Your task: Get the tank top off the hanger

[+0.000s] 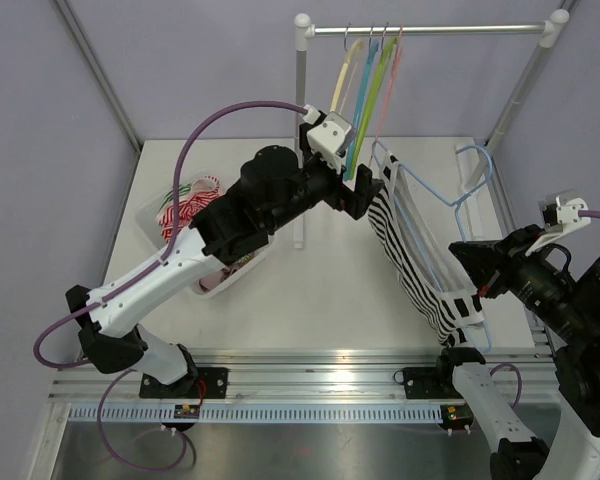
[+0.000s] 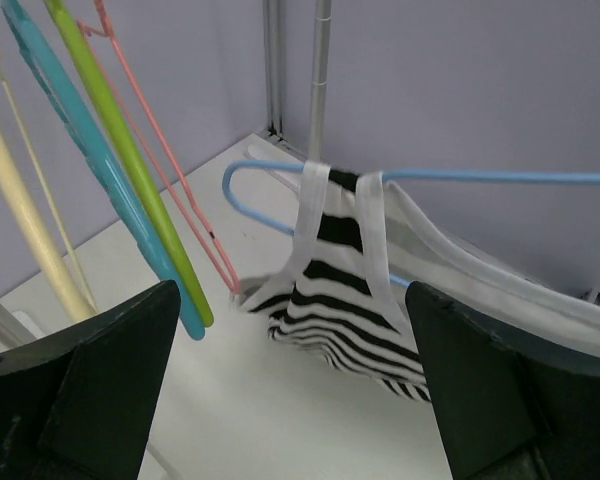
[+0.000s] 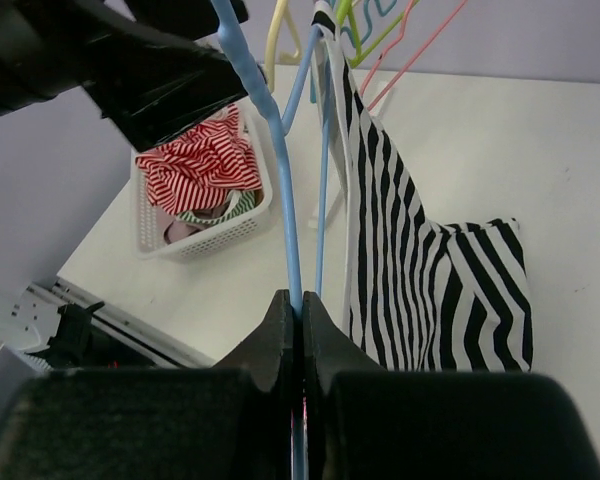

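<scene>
The tank top [image 1: 412,255] is black-and-white striped and hangs on a light blue wire hanger [image 1: 476,172] held tilted over the table's right half. My right gripper [image 3: 301,305] is shut on the hanger's blue wire [image 3: 280,180], and the tank top [image 3: 420,270] drapes just left of it. At the hanger's far end my left gripper [image 2: 290,300] stands wide open, with nothing between its fingers. Just beyond them, the white straps [image 2: 315,200] loop over the blue hanger [image 2: 480,177], and the striped cloth [image 2: 340,290] hangs above the table.
A white basket [image 1: 212,285] of red-striped clothes sits at the left under my left arm. Yellow, blue, green and pink hangers [image 1: 370,70] hang from the white clothes rail [image 1: 430,30] at the back. Its post [image 1: 300,150] stands beside my left gripper.
</scene>
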`<state>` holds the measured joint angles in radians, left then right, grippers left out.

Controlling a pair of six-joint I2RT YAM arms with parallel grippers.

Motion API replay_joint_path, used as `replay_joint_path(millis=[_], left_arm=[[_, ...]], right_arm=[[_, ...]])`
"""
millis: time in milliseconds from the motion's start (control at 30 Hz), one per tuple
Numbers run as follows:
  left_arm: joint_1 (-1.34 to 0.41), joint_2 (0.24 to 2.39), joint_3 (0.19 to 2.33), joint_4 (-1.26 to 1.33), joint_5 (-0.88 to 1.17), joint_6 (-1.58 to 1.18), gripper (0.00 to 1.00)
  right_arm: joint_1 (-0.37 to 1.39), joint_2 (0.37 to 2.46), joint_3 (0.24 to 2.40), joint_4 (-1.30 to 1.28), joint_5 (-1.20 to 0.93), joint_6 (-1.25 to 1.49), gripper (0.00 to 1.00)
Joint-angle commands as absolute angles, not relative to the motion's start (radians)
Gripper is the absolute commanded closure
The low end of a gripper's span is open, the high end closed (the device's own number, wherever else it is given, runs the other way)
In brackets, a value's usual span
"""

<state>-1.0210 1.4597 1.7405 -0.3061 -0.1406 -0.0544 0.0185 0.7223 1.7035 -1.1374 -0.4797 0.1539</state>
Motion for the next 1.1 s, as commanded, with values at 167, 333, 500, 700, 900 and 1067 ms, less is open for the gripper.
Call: replay_joint_path(millis=[167, 333, 500, 700, 900, 1067], left_arm=[[-1.023, 1.539, 1.786, -0.186, -0.164, -0.012, 0.15], [-1.023, 1.569, 1.793, -0.192, -0.156, -0.015, 0.44], [-1.023, 1.569, 1.792, -0.21, -0.192, -0.017, 0.78], [-1.022, 1.45, 1.703, -0.247, -0.453, -0.076, 1.0], [-0.882, 1.324, 1.669, -0.483, -0.721, -0.319, 1.0], [-0.74, 1.223, 1.583, -0.538, -0.629, -0.42, 1.0]], right_arm=[[0.097, 0.704, 1.723, -1.134, -0.477, 0.137, 1.0], [0.126, 0.709, 1.732, -1.14, -0.414, 0.124, 1.0], [0.141, 0.706, 1.721, -1.137, -0.385, 0.114, 1.0], [0.198, 0.722, 1.692, -1.141, -0.362, 0.017, 1.0], [0.362, 0.729, 1.707, -1.173, -0.38, -0.101, 1.0], [0.4, 0.718, 1.707, -1.169, -0.413, -0.135, 1.0]])
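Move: The striped tank top's strap over the left end of its blue hanger lies about 5 cm to the right of the open left hand, 2 cm ahead and 3 cm below. Level with that hand hang the lower ends of two empty hangers: the green one 3 cm ahead and 3 cm left, the pink one 5 cm ahead and 1 cm left. From the right hand, which holds the hanger, the strap is some 13 cm ahead and 10 cm left at its height, and the tank top's body 7 cm ahead, 2 cm left and 8 cm down. The left fingers shut on the strap at the hanger's left end and pinch it, after easing about 5 cm down, right and slightly forward onto it; they then pull it quickly left, some 18 cm, turning about 30 degrees counter-clockwise. The right hand keeps its pinch on the hanger, drifting a few centimetres left and back and swinging it about 20 degrees counter-clockwise. ##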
